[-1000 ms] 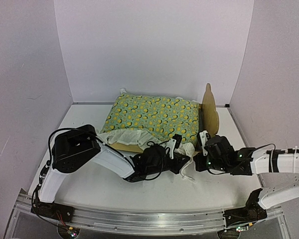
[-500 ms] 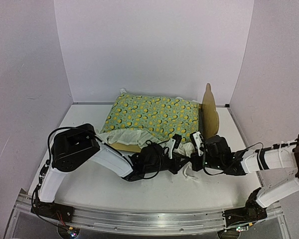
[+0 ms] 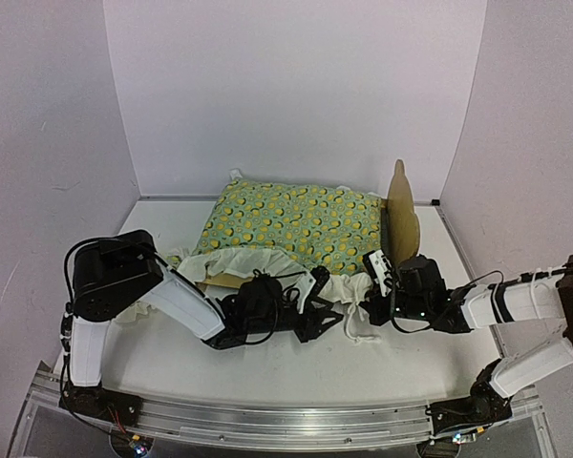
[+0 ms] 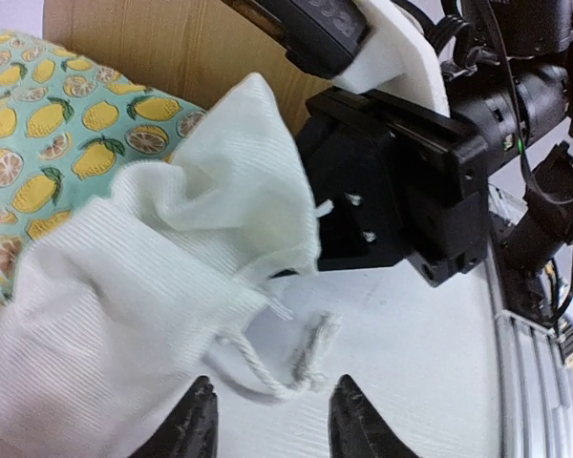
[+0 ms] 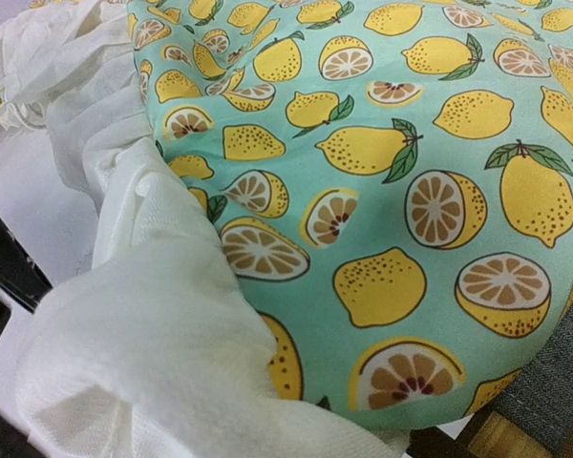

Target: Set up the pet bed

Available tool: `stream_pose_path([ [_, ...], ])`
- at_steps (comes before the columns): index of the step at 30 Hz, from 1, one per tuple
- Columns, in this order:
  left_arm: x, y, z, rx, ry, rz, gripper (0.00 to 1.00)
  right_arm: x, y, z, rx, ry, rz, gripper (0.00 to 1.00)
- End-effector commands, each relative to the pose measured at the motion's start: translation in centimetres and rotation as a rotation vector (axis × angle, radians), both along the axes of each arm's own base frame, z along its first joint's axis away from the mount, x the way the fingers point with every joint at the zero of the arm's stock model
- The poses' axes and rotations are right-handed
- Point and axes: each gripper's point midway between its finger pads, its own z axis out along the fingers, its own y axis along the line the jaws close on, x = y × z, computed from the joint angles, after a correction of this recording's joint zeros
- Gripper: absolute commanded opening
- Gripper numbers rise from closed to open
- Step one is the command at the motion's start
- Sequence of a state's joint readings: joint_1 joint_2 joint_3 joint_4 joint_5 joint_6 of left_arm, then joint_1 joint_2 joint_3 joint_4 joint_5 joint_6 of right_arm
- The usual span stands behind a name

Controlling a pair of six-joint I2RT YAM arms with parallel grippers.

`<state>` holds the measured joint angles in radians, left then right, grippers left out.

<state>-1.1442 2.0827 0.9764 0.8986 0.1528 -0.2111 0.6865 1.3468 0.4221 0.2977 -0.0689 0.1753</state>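
Observation:
The pet bed [image 3: 402, 218] stands at the back with its plywood headboard upright on the right. The lemon-patterned quilt [image 3: 296, 221] covers it, and its white ruffle [image 3: 258, 260] spills over the near rail. My left gripper [image 3: 327, 303] is open, low over the table, with nothing between its fingertips [image 4: 202, 420]. A white string loop [image 4: 286, 367] from the ruffle [image 4: 124, 277] lies just ahead of it. My right gripper [image 3: 371, 291] is shut on the ruffle's corner by the headboard. In the right wrist view the quilt [image 5: 382, 172] hides its fingers, and the bed's grey base [image 5: 554, 382] shows below.
White walls close in the table at the back and on both sides. The two wrists sit close together near the bed's front right corner. A metal rail [image 3: 286, 420] runs along the near edge.
My left gripper has opened, let go of the ruffle and drawn back to the left. My right gripper has moved left, up to the quilt's near corner.

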Motion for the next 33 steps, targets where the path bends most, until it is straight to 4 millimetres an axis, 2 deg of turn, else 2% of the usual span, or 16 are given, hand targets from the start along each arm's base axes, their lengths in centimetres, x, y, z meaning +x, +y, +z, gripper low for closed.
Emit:
stream_pose_path([
  [1, 3.8, -0.5, 2.0, -0.069, -0.105, -0.015, 0.26, 0.5, 0.8, 1.4, 0.041, -0.048, 0.032, 0.0],
  [4, 4.5, -1.9, 1.3, -0.072, -0.122, -0.023, 0.11, 0.4, 0.8, 1.5, 0.04, -0.046, 0.035, 0.0],
  [7, 4.6, -2.9, 1.3, -0.096, -0.085, -0.037, 0.05, 0.4, 0.8, 1.7, 0.038, -0.048, 0.042, 0.0],
  [12, 3.2, -3.5, 0.3, -0.094, -0.063, -0.064, 0.05, 0.4, 1.0, 2.2, 0.047, -0.055, 0.046, 0.0],
  [16, 2.6, -3.1, -0.6, -0.092, -0.053, -0.038, 0.12, 0.3, 1.0, 2.3, 0.048, -0.055, 0.051, 0.0],
  [19, 4.0, -2.7, -1.2, -0.085, -0.059, 0.047, 0.16, 0.2, 1.0, 2.4, 0.053, -0.056, 0.056, 0.0],
  [23, 5.5, -2.7, -1.0, -0.094, -0.076, 0.107, 0.06, 0.2, 1.0, 2.5, 0.051, -0.058, 0.057, 0.0],
  [28, 5.9, -2.6, -1.4, -0.086, -0.082, 0.129, 0.05, 0.2, 1.3, 2.8, 0.054, -0.066, 0.071, 0.0],
  [33, 7.7, -2.4, -0.8, -0.08, -0.144, 0.22, 0.05, 0.3, 1.2, 2.6, 0.034, -0.079, 0.078, 0.0],
])
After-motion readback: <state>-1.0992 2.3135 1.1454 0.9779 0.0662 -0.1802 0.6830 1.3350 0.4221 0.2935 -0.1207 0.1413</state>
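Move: From the left hand, the loose white hem of the pet bed's sheet lies about 5 cm ahead, 3 cm to the right and 4 cm lower. The dangling tie cord is some 3 cm back, 4 cm right and 9 cm below. The right gripper's fingertips, which hold the cloth bunched, are about 3 cm ahead and 7 cm right, a little lower. From the right hand, that hem is roughly 2 cm ahead, 4 cm left and nearly level. Forward in a quick dart of about 5 cm goes the left hand towards the white hem, its half-open fingers closing; then it draws back some 2.5 cm while sinking and easing right, loosens the fingers slightly, and pushes forward and down again, fingers nearly shut, tips coming in under the hem's edge. The right hand stays in place and keeps its pinch on the cloth. ##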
